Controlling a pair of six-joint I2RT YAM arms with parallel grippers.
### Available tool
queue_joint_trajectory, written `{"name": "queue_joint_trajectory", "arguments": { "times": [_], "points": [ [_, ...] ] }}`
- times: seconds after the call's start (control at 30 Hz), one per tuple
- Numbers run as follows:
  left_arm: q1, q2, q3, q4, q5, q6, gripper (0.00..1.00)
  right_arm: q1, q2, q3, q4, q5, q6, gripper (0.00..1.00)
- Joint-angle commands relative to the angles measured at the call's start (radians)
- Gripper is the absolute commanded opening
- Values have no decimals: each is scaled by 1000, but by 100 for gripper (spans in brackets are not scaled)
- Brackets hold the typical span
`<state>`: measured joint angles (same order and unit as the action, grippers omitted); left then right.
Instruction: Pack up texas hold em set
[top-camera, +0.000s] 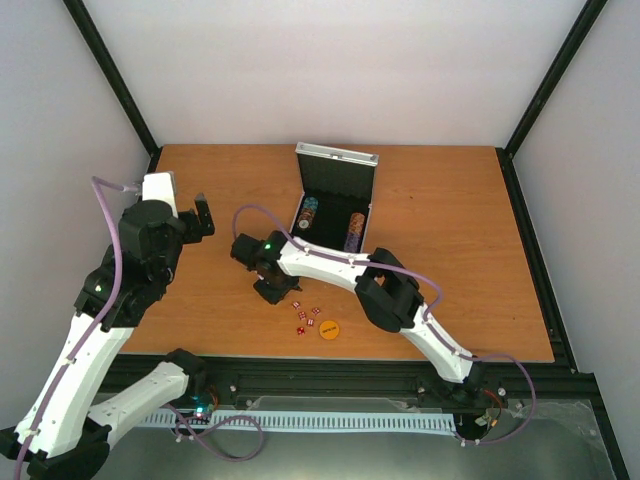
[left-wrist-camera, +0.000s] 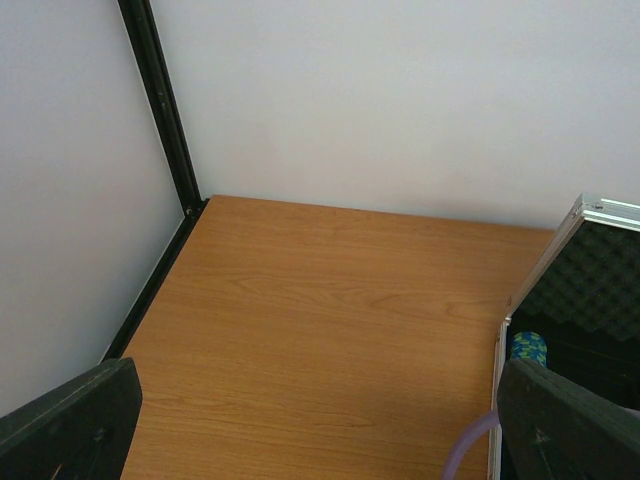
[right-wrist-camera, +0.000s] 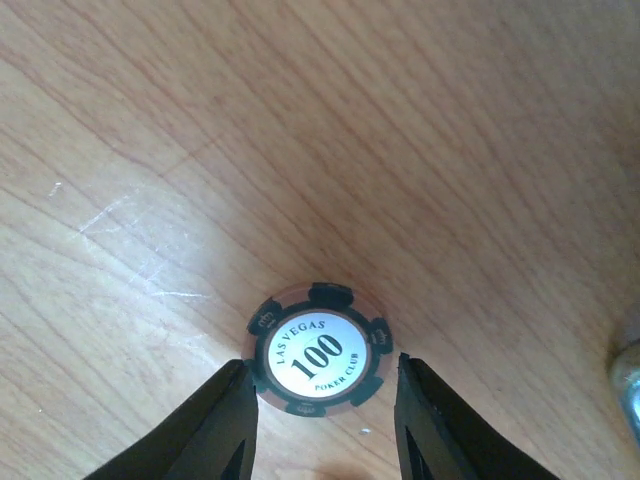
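A brown-and-black striped poker chip (right-wrist-camera: 320, 345) marked 100 lies flat on the wooden table. My right gripper (right-wrist-camera: 322, 388) points down over it with its fingers (right-wrist-camera: 215, 425) part open, not gripping it. From above, this gripper (top-camera: 272, 290) is just in front of the open silver case (top-camera: 337, 156). Two rows of chips (top-camera: 353, 232) stand in the case's black lining. Tiny red dice (top-camera: 308, 318) and an orange disc (top-camera: 329, 328) lie near the front edge. My left gripper (top-camera: 195, 215) hovers at the left, open and empty; its wrist view shows bare table and the case (left-wrist-camera: 600, 280).
Black frame posts and white walls close in the table (top-camera: 450, 250) on three sides. The right arm's purple cable (top-camera: 250, 212) loops beside the case. The case lid stands upright at the back.
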<state>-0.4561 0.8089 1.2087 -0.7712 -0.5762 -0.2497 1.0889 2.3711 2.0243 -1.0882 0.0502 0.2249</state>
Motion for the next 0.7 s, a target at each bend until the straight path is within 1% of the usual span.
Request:
{"name": "queue_joint_trajectory", "arguments": {
  "times": [0.0,0.17,0.2,0.3,0.37,0.4,0.43,0.67],
  "points": [
    [4,3,14,18,1,12,100,-1,-67,12,-12,41,4,41],
    [4,3,12,17,4,9,100,-11,-81,7,-7,46,5,42],
    [4,3,11,17,3,9,100,-12,-81,8,-7,40,1,45],
    [3,2,9,13,2,9,100,-12,-82,-2,3,7,-11,72],
    [4,1,9,11,-2,7,100,-12,-78,-6,11,-7,-14,85],
    [4,1,9,11,-1,6,100,-12,-73,-1,9,-10,-17,94],
    [4,-1,9,11,-1,5,100,-12,-64,3,5,-10,-18,99],
    [3,-4,8,7,1,0,100,-14,-15,21,11,-30,-38,100]
  ]
}}
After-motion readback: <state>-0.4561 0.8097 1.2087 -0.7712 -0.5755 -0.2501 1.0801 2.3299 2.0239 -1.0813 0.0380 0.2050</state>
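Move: Almost straight under the right hand lies the 100 chip, about 2 cm down, between the half-open fingers. The nearest die is some 3 cm back and 3 cm to the right of the chip, the orange dealer button about 8 cm back and 12 cm right of it, and the case's handle roughly 5 cm ahead and 8 cm right. From the left hand the chip is about 17 cm right, 2 cm back and 37 cm below. Rising about 2 cm almost straight up off the 100 chip, the right hand stops just above it and then spreads its fingers from less than half open to fully open. They end clear of the chip on both sides, still pointing down over it with nothing held. ##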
